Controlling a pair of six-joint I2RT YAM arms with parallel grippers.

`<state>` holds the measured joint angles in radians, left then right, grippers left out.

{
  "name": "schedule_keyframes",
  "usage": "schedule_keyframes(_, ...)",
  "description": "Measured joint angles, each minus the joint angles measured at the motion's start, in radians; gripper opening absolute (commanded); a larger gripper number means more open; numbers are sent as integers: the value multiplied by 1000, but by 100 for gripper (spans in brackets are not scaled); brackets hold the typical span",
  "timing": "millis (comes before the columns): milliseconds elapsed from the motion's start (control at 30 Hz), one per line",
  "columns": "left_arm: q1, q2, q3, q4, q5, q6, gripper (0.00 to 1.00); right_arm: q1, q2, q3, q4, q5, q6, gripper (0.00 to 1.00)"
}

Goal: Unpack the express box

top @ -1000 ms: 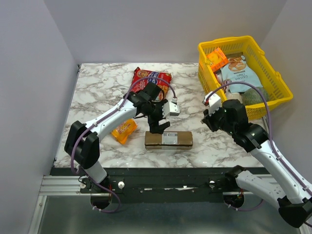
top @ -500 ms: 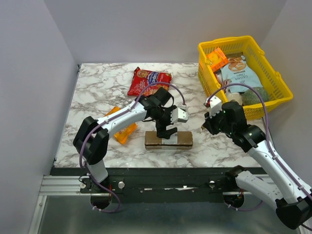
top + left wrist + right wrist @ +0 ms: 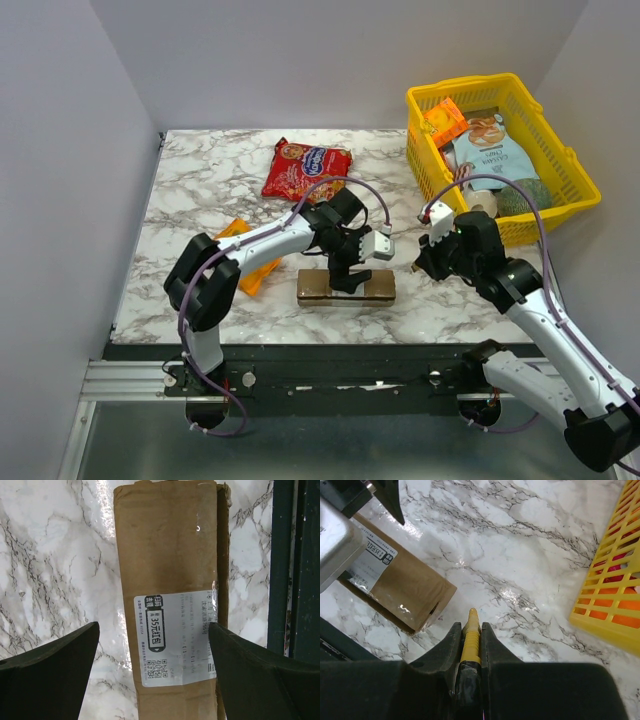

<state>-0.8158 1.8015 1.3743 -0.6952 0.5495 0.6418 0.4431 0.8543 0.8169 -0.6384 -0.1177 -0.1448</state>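
Note:
The express box (image 3: 345, 287), a long brown carton with a white label, lies flat near the table's front edge. My left gripper (image 3: 352, 274) hangs right over its middle, open. In the left wrist view the box (image 3: 170, 570) runs up between the two dark fingers (image 3: 50, 675), which stand wide on either side of it. My right gripper (image 3: 420, 262) is just right of the box, shut on a slim yellow ridged tool (image 3: 471, 639). The tool's tip points at the marble a short way from the box's open right end (image 3: 427, 611).
A yellow basket (image 3: 575, 195) with several snack packs stands at the back right, and its wall (image 3: 612, 580) is close to my right gripper. A red snack bag (image 3: 307, 168) lies behind the box, an orange pack (image 3: 250, 268) to its left. The table's dark front edge (image 3: 292, 565) runs alongside the box.
My left gripper has swung right and come down from the box's left end to over its middle. The right gripper with the yellow tool has come down a little.

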Motion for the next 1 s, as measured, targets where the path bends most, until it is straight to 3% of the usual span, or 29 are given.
schedule_keyframes(167,0,35,33,-26,17,-2,97,0,0,-7,0,-10,6,0)
schedule_keyframes(400,31,159,174,-126,126,-23,77,-3,1,-7,0,-12,12,0)
schedule_keyframes(500,69,223,238,-180,196,-37,73,-5,4,-7,0,-12,13,0)
schedule_keyframes(767,210,348,365,-243,314,-106,74,-5,35,-7,1,-12,13,0)
schedule_keyframes(1000,327,512,576,-256,385,-200,76,-5,111,14,1,-12,11,0)
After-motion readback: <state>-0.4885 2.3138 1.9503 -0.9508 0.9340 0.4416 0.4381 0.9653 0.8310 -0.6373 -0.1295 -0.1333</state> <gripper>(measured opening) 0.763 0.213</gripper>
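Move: The brown express box lies under the open left gripper, its middle about 5 cm below the hand point and within a centimetre or so back and to the left, its long side running left-right. The orange snack bag is some 24 cm left and 6 cm farther out; the red snack bag about 10 cm left and 26 cm out. From the right hand, which holds the yellow cutter, the box is about 16 cm left, 3 cm back and roughly 12 cm below. Draw the left fingers in about a quarter of their range around the box's label section, easing a little right first, then sweep the hand forward some 12 cm, dragging the box along. As it goes, tip the fingers back towards the base by nearly 30 degrees and swing the wrist about 20 degrees counter-clockwise. Keep the right fingers shut on the cutter, lowering that hand about 2 cm. ##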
